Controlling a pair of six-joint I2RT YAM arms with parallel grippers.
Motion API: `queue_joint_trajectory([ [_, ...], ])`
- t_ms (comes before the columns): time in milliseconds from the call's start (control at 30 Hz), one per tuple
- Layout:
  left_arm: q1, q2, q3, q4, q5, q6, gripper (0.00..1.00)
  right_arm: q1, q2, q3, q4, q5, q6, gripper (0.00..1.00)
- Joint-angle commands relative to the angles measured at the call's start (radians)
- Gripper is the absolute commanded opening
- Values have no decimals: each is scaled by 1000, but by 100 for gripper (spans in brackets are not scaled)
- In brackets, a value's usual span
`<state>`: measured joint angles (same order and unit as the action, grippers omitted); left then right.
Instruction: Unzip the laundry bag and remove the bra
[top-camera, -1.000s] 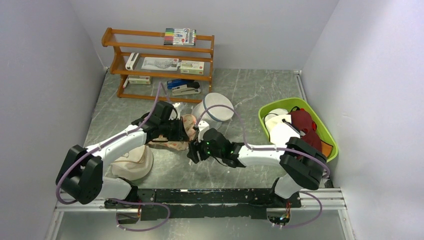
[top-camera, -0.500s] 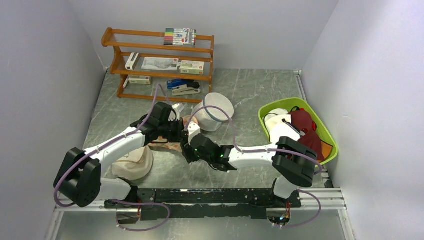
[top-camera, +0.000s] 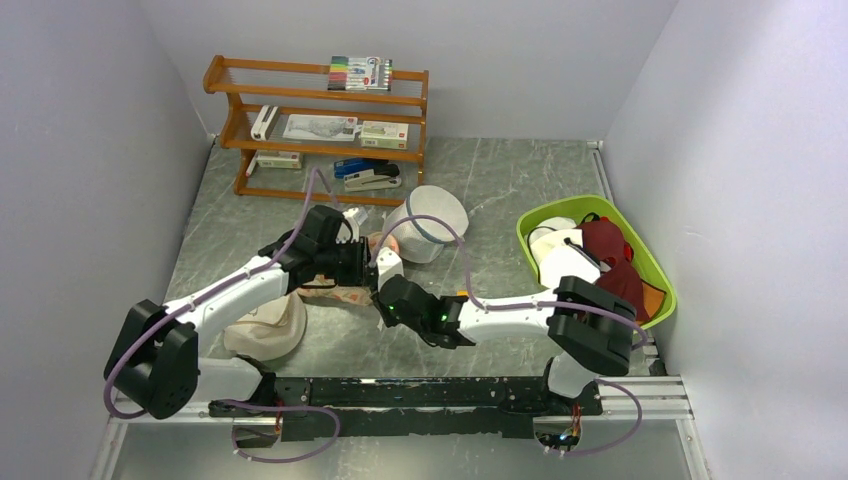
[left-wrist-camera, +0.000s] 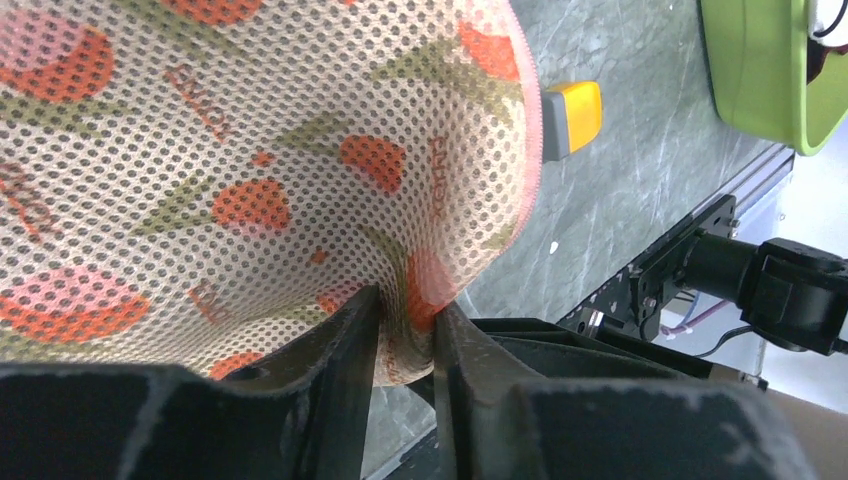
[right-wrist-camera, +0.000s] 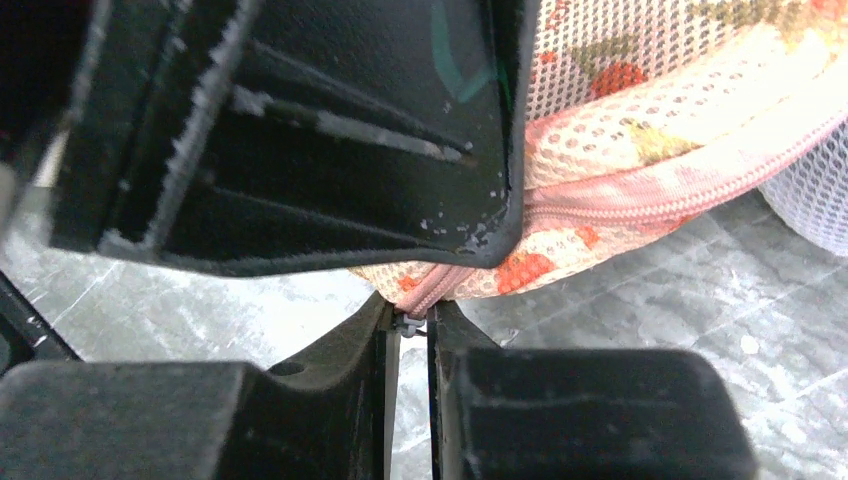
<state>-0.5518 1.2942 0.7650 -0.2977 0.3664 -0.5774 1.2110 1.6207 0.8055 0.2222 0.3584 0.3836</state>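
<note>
The laundry bag (left-wrist-camera: 250, 160), beige mesh with orange-red and green flowers, is lifted off the table between both arms. My left gripper (left-wrist-camera: 405, 315) is opening around a fold of its fabric near the lower edge. In the right wrist view the pink zipper (right-wrist-camera: 610, 205) runs along the bag's seam down to a small metal zipper pull (right-wrist-camera: 408, 322). My right gripper (right-wrist-camera: 410, 318) is shut on that pull, just under the left gripper's black body. From above, the left gripper (top-camera: 348, 265) and right gripper (top-camera: 384, 284) meet over the bag (top-camera: 345, 293). The bra is hidden.
A white mesh cylinder (top-camera: 428, 222) lies just behind the bag. A green basket (top-camera: 640, 262) of clothes stands at the right. A wooden shelf (top-camera: 320, 125) is at the back left, a cream cap (top-camera: 265, 325) by the left arm. A yellow block (left-wrist-camera: 572, 117) lies near the bag.
My right gripper has closed on the zipper pull. The left arm has stayed almost in place, now letting go of the fabric.
</note>
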Motion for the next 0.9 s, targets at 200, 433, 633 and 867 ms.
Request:
queue_joint_trajectory([
  [200,-7,-144,-70,-17,-72,-32,70,-30,-81,-97,115,-104,63,1],
  [433,-14,-283,-197,32,-86,-148,75,-89,-118,-165,198,-193,122,2],
  [633,-21,-350,-261,77,-112,-194,82,-179,-124,-238,278,-311,186,2],
  [867,-69,-219,-274,227,-51,-220,78,-189,-133,-267,318,-338,210,2],
])
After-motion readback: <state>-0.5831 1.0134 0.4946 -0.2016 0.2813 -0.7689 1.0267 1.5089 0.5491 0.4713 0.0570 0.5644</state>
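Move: The laundry bag's edge is still between the left fingers, while its zippered corner sits pinched at the right fingertips, about 3 cm back from the left hand, 1 cm to its right and 3 cm lower. From the left hand, the white mesh bag stands roughly 10 cm ahead and 10 cm right, and the beige bag some 9 cm back and 20 cm left, both 6 cm or so lower. The orange block lies level with the right hand, 18 cm to its right and about 6 cm below. Keep the right fingers shut on the zippered corner and draw it about 3.5 cm to the right, tipping and rolling that wrist some 20 degrees. Meanwhile open the left gripper wide to let go of the fabric and back it off about 4 cm towards the base and 3 cm left, turning slightly counter-clockwise; finish by easing it 1 cm right again and sinking a little. ##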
